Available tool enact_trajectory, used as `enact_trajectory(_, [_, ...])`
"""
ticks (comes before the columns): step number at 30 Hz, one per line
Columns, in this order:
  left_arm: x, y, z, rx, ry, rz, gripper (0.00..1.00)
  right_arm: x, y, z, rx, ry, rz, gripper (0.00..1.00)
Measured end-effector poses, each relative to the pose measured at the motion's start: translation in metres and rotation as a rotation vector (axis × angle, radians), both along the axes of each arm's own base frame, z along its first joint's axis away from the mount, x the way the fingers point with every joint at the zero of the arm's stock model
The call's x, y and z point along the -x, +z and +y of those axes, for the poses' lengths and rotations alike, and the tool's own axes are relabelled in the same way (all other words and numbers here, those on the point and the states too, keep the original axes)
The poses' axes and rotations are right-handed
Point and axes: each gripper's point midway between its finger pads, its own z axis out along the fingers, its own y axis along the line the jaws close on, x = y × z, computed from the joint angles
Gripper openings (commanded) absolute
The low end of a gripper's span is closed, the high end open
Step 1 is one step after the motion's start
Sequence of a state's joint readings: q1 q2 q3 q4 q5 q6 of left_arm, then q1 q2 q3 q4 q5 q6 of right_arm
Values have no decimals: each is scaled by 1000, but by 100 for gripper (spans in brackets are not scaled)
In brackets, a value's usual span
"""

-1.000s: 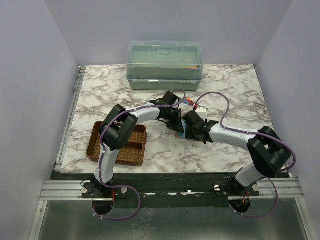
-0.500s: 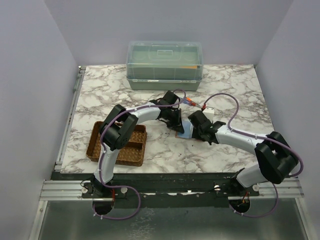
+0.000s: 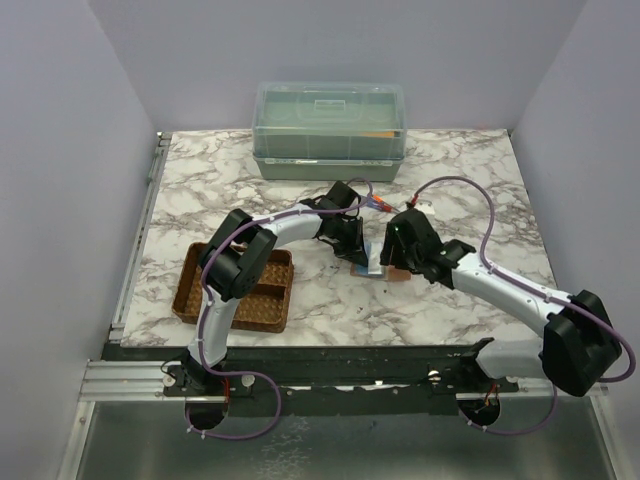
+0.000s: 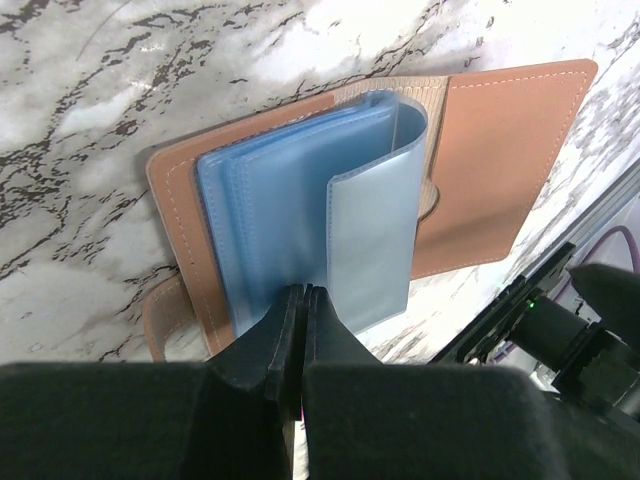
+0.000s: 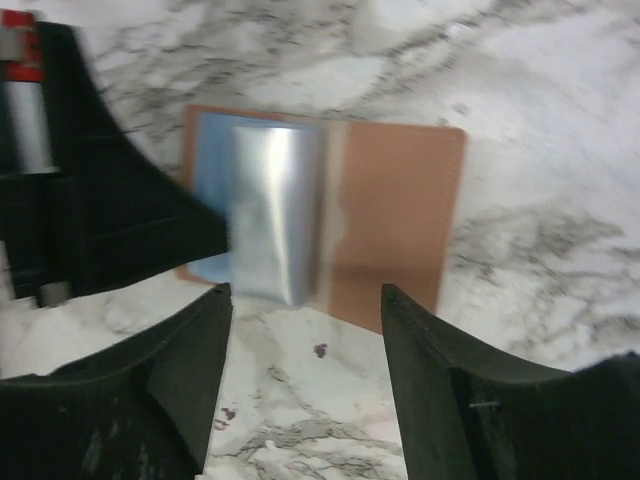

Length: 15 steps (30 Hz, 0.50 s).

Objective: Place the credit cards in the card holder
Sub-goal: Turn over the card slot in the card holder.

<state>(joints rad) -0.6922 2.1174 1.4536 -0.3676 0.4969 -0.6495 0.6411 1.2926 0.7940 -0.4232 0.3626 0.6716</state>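
Observation:
The card holder (image 4: 490, 170) lies open on the marble, pinkish-tan leather with blue plastic sleeves (image 4: 270, 220) inside. One sleeve (image 5: 275, 215) curls up over the fold. My left gripper (image 4: 303, 295) is shut, its tips at the near edge of the blue sleeves; I cannot tell whether a sleeve is pinched. My right gripper (image 5: 305, 292) is open with nothing between its fingers, just short of the holder's (image 5: 395, 210) near edge. From above, both grippers (image 3: 352, 252) (image 3: 393, 257) flank the holder (image 3: 385, 268). The credit cards are out of view.
A brown woven divided tray (image 3: 240, 292) sits at the front left beside the left arm. A clear lidded box (image 3: 330, 130) stands at the back centre. The right arm's dark parts (image 4: 590, 320) show close to the holder's right flap.
The right gripper has risen, its elbow swinging out right, jaws staying apart. The left gripper has stayed put.

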Motion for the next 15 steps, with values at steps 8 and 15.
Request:
enact_trajectory(8, [0,0,0,-7,-6,-1,0,-10,-1,42,-62,223,-35,87])
enact_trajectory(15, [0,0,0,-10,-6,-2,0,3,-30,54,24,294,19,89])
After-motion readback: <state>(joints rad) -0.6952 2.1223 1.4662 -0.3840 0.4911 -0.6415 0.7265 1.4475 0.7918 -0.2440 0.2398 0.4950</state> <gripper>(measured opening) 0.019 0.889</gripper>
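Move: The card slot, a clear leaf folded over on the blue stack, lies about 3 cm ahead of the right hand, 4 cm to its left and 6 cm below. The holder's brown flap is 6 cm to the right of that leaf; the screwdrivers lie some 13 cm beyond it. From the left hand, its shut fingertips resting on the stack, the card slot's middle is 2 cm right and 1 cm ahead. Right hand swings about 5 cm left, then down towards the card slot, fingers opening wide; left keeps holding the stack. ##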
